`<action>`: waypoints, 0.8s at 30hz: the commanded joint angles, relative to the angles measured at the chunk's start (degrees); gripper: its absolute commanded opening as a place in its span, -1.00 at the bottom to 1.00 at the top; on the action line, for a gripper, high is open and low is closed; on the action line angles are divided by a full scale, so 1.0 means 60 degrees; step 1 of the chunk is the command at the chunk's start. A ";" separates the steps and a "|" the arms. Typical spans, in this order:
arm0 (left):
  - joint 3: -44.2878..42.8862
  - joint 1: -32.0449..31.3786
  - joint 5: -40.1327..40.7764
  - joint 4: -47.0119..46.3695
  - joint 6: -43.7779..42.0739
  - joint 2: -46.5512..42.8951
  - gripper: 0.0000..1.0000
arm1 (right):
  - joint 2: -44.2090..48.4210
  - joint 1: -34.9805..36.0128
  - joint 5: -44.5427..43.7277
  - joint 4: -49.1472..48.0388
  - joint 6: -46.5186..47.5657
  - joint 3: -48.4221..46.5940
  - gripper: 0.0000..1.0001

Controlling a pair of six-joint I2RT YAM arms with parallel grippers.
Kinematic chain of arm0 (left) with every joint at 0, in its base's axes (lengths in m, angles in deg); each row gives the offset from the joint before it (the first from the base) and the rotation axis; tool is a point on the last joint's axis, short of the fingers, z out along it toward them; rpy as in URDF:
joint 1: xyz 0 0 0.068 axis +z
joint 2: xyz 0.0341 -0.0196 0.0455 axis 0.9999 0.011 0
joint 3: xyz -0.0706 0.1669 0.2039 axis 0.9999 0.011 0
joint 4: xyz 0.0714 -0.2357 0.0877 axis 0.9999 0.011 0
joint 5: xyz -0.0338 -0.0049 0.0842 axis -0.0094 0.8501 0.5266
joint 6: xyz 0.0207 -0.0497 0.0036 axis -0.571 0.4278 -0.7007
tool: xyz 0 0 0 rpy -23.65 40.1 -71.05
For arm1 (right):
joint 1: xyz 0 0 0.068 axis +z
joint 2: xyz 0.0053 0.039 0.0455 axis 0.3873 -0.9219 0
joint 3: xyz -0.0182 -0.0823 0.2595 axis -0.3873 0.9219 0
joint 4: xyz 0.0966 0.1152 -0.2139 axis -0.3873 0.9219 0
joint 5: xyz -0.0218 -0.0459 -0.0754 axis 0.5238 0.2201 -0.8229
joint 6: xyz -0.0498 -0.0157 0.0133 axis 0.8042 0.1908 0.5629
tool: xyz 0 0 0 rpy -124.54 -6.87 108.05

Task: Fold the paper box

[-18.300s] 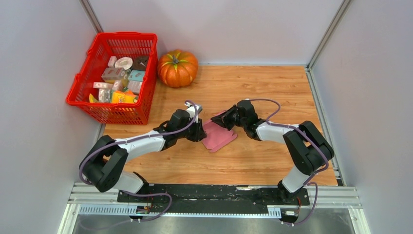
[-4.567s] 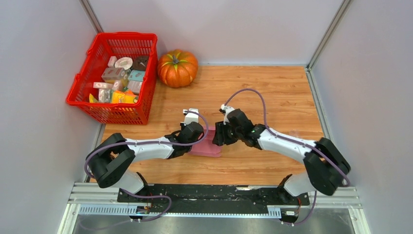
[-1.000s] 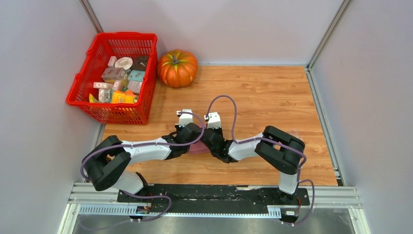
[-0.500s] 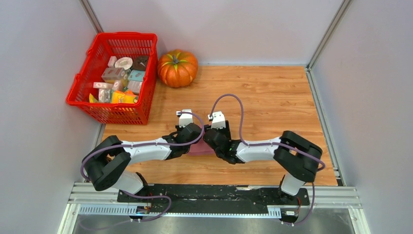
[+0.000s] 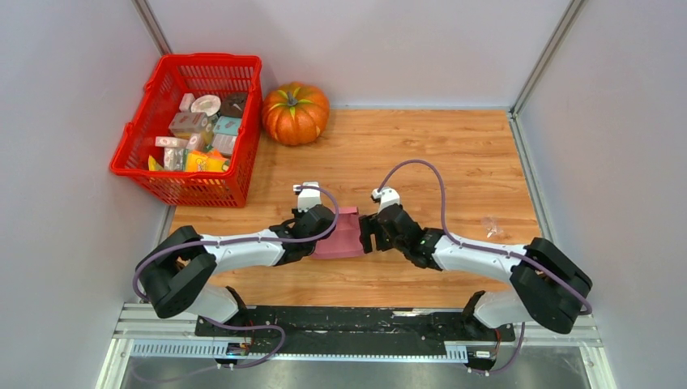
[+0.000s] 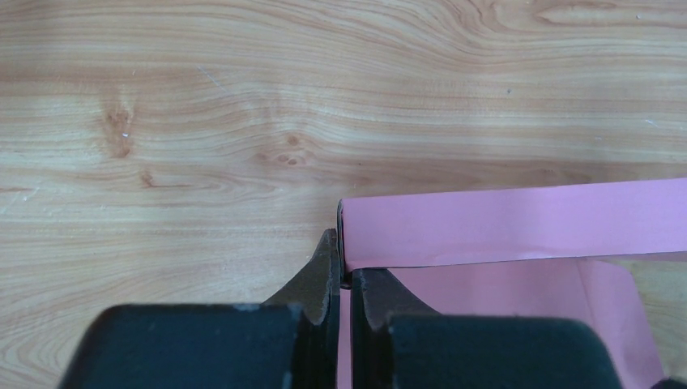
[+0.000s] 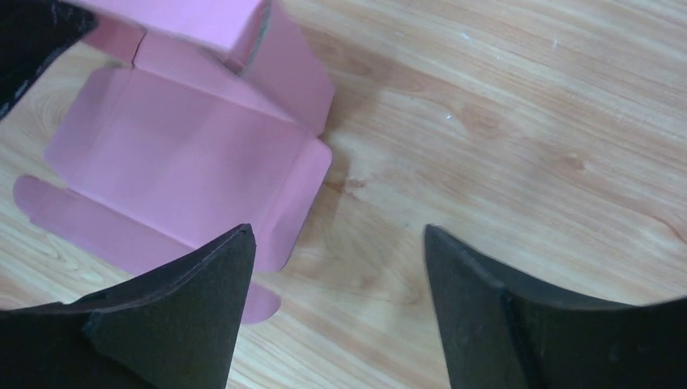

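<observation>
The pink paper box (image 5: 340, 233) lies partly folded on the wooden table between my two arms. My left gripper (image 5: 317, 237) is shut on its left end wall; in the left wrist view the two fingers pinch the upright pink wall (image 6: 502, 223) at its corner, with the left gripper (image 6: 343, 271) right at the card's edge. My right gripper (image 5: 366, 234) stands open just right of the box, holding nothing. In the right wrist view the paper box (image 7: 190, 158) shows a raised wall and flat flaps, and the right gripper (image 7: 336, 239) hovers over bare wood beside a flap.
A red basket (image 5: 138, 154) full of small packages stands at the back left, with an orange pumpkin (image 5: 295, 112) beside it. A small clear scrap (image 5: 491, 225) lies on the wood at the right. Grey walls close the table's sides and back.
My right gripper has opened and let go of the box, and the right arm has pulled back to the right. The left gripper has moved and closed on the box.
</observation>
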 commanded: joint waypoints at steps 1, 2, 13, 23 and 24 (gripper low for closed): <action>-0.0263 -0.0065 -0.0419 0.0655 -0.0072 -0.0321 -1.00 | 0.0073 -0.1235 0.2367 -0.0608 -0.0943 0.0069 0.57; -0.0394 -0.0065 -0.0419 0.0888 -0.0087 -0.0336 -1.00 | -0.0116 -0.1426 0.3431 -0.0565 -0.1326 0.0070 0.57; -0.0864 -0.0036 -0.0917 0.1710 0.0631 -0.0424 -1.00 | -0.1742 -0.1604 0.6223 -0.1984 -0.5327 0.0260 0.05; 0.0481 -0.0021 -0.2451 0.1592 -0.0407 -0.2764 0.25 | -0.1876 -0.2364 0.6913 -0.1211 -0.6222 0.0172 -0.64; 0.0542 -0.0021 -0.2658 0.1753 -0.0786 -0.3116 0.29 | -0.1847 -0.2438 0.7044 -0.1137 -0.6309 0.0187 -0.66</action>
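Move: The paper box's right side flap lies about 4 cm left of the open right hand, 1 cm back and 3 cm below; from the left hand it is some 10 cm right, 5 cm back and 3 cm lower. The left hand still pinches the left end of the upright back wall, whose middle is 6 cm to its right, level. From the right hand, the front flap sits about 8 cm left, 4 cm back, 4 cm below. The box's right side flap is taken near its front corner by the right hand, which sinks, then sweeps about 5 cm left and back, tipping some 40 degrees down and rolling its left side up, its wide fingers closing around the flap's edge. The left hand keeps its pinch and draws the back wall back about 1.5 cm, then opens and comes free, backing off and rising. ##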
